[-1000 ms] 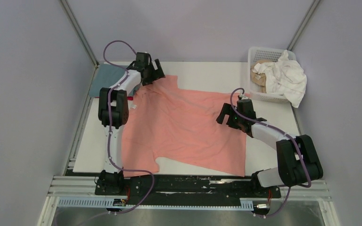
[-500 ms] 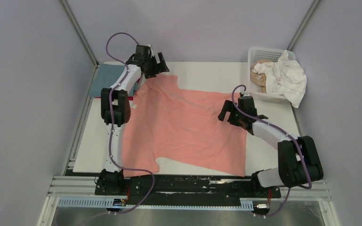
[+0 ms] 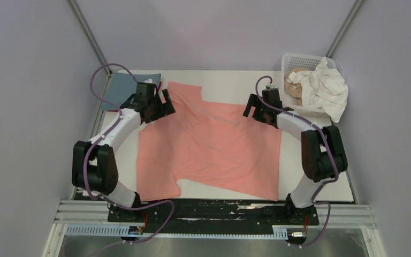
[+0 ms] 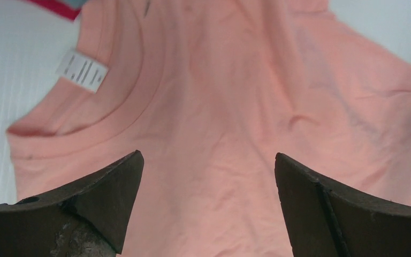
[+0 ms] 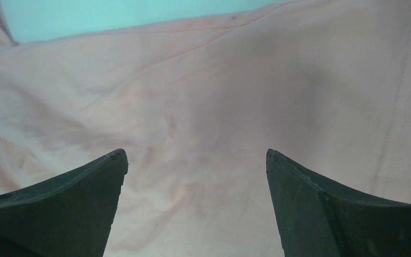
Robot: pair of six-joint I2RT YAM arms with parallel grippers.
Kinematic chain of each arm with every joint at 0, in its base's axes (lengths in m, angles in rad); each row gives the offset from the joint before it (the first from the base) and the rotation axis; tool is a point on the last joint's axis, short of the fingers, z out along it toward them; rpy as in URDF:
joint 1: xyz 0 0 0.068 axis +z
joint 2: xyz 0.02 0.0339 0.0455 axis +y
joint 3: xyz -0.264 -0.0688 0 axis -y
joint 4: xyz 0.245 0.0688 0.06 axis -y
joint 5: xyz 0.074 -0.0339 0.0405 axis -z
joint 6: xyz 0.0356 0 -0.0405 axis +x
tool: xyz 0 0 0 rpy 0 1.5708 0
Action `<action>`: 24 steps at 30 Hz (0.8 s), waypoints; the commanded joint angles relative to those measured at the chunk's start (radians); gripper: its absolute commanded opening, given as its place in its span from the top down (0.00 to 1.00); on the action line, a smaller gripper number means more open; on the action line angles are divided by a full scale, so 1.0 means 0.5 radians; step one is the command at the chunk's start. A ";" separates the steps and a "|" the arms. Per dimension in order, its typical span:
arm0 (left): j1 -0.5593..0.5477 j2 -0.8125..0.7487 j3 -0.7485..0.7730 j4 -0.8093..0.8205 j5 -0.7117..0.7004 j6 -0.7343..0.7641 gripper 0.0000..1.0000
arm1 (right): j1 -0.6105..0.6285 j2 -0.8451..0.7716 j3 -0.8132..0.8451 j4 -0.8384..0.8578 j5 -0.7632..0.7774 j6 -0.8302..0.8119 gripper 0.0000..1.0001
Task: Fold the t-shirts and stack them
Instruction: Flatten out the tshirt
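A salmon pink t-shirt point(image 3: 208, 144) lies spread flat across the table, collar to the left. My left gripper point(image 3: 163, 107) hovers open over its collar end; the left wrist view shows the neckline, its white label point(image 4: 82, 70) and nothing between the fingers point(image 4: 112, 198). My right gripper point(image 3: 257, 113) is open above the shirt's far right part, with only pink cloth point(image 5: 203, 107) under it. A folded grey-blue t-shirt point(image 3: 126, 85) lies at the back left, with a red edge point(image 4: 51, 6) beside it. White point(image 3: 324, 88) and tan point(image 3: 295, 85) t-shirts sit in the basket.
The white lattice basket point(image 3: 294, 59) stands at the back right corner, the white shirt hanging over its rim. Bare white table point(image 3: 230, 83) shows behind the pink shirt and along its right side point(image 3: 310, 176). Grey walls enclose the table.
The left arm swung back from the far sleeve to the collar, leaving that sleeve lying flat. The right gripper moved back over the shirt's right side toward its far edge.
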 commanded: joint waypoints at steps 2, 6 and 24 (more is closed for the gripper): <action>-0.001 -0.080 -0.376 0.164 -0.143 -0.183 0.00 | -0.015 0.287 0.273 -0.068 0.134 -0.029 0.00; -0.001 -0.058 -0.498 0.295 -0.017 -0.238 0.00 | -0.032 0.460 0.386 -0.090 0.135 -0.045 0.00; -0.187 -0.244 -0.997 0.155 0.107 -0.731 0.00 | -0.210 1.198 1.278 -0.476 -0.164 -0.168 0.00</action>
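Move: The spread pink t-shirt lies under both open hands. The patch the left hand goes for is about 6 cm back and 11 cm below it, with the collar some 3 cm ahead and 7 cm to the left of that hand; the folded stack is roughly 20 cm ahead and 14 cm left. The right hand's patch is about 3 cm ahead and 4 cm below, with the laundry basket some 17 cm ahead and 27 cm right. The t-shirt's far right part is pushed forward by the right hand, which sinks about 4 cm, bears on the cloth with open fingertips and slides some 10 cm outward. The left hand drops about 10 cm and draws back 8 cm, tipping down roughly 15 degrees, onto the cloth behind the collar; its fingers stay open too. ##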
